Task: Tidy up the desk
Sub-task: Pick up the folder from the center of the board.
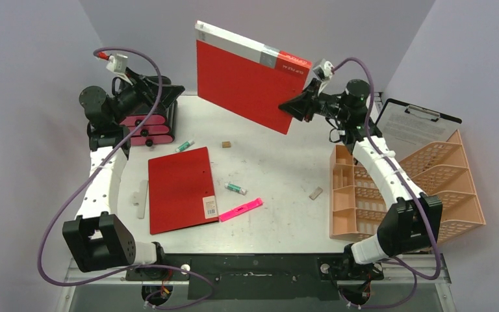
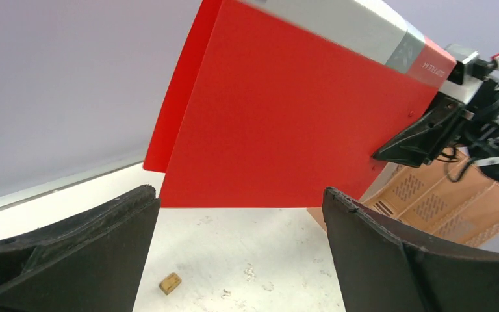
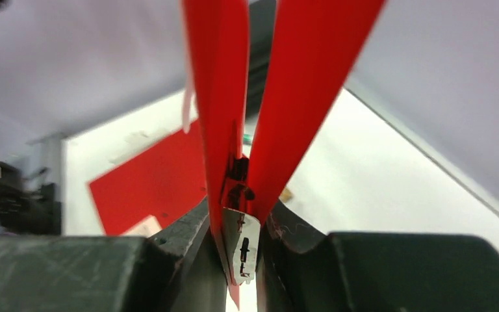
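Observation:
A red folder (image 1: pixel 247 81) with a white spine hangs tilted above the back of the white desk (image 1: pixel 279 162). My right gripper (image 1: pixel 297 104) is shut on the folder's right edge. In the right wrist view the fingers pinch the red covers and the metal clip (image 3: pixel 240 240) between them. My left gripper (image 1: pixel 162 91) stands open at the back left, above the drawer box, with nothing between its fingers (image 2: pixel 104 253). It faces the raised folder (image 2: pixel 299 130). A second red folder (image 1: pixel 180 188) lies flat on the desk's left half.
A black drawer box with pink drawers (image 1: pixel 149 127) stands back left. An orange file rack (image 1: pixel 396 195) and a clipboard (image 1: pixel 416 127) are on the right. A pink highlighter (image 1: pixel 241 210), two green-and-white sticks (image 1: pixel 236 188) (image 1: pixel 185 146), two small brown blocks (image 1: pixel 226 144) (image 1: pixel 316 192) and a white strip (image 1: pixel 142 198) lie loose.

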`<move>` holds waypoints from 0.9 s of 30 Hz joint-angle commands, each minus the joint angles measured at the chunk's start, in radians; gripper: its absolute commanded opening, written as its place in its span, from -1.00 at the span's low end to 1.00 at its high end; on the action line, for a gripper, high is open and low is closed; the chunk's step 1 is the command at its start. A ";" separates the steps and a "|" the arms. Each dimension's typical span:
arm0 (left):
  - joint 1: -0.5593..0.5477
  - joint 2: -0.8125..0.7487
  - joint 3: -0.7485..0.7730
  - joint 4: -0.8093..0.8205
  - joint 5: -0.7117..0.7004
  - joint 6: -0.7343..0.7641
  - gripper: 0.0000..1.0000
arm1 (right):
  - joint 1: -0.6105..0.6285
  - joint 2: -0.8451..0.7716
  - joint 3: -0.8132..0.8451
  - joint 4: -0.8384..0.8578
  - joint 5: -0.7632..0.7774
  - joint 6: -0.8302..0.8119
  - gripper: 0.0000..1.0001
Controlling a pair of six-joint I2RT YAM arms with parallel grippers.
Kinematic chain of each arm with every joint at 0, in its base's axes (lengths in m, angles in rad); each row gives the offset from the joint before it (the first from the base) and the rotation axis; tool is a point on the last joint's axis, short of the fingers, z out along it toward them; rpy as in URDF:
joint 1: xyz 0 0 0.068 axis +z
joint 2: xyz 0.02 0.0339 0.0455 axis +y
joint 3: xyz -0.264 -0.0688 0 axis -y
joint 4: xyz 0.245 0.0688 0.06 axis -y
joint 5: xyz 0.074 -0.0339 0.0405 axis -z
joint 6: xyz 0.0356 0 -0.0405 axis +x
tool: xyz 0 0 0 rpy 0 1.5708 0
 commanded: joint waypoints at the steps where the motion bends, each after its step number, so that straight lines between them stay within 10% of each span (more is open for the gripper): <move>1: 0.039 -0.069 0.005 0.069 -0.002 0.027 0.93 | 0.025 -0.039 0.203 -0.773 0.228 -0.551 -0.89; 13: 0.012 -0.055 0.083 0.045 0.193 0.306 0.93 | 0.222 0.005 0.590 -1.425 0.814 -0.925 -0.90; 20: -0.262 0.008 0.210 -0.583 -0.170 0.946 0.93 | 0.291 -0.011 0.622 -1.514 0.913 -1.004 -0.90; 27: -0.334 0.083 0.247 -0.572 0.031 0.884 0.93 | 0.341 -0.016 0.628 -1.556 0.918 -1.052 -0.89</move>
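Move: About 46 cm to the right of the right hand, some 7 cm back and 28 cm below, is the middle of the peach file rack. Nearer are the grey eraser, 14 cm right, 2 cm back, and the pink stick, 16 cm left, 9 cm back, both some 33 cm below; the clipboard stands in the rack about 50 cm right, 13 cm ahead and 20 cm down. From the left hand the rack lies about 80 cm right, 12 cm back, 35 cm below. Keeping its pinch on the red folder, the right hand rolls about 60 degrees so its fingers swing from level-left to steeply down, drawing back, right and down about 6 cm each way towards the file rack. The empty left hand, still open, first backs and lifts a little, then sweeps right and down, ending about 10 cm to the right, rolling some 30 degrees. ##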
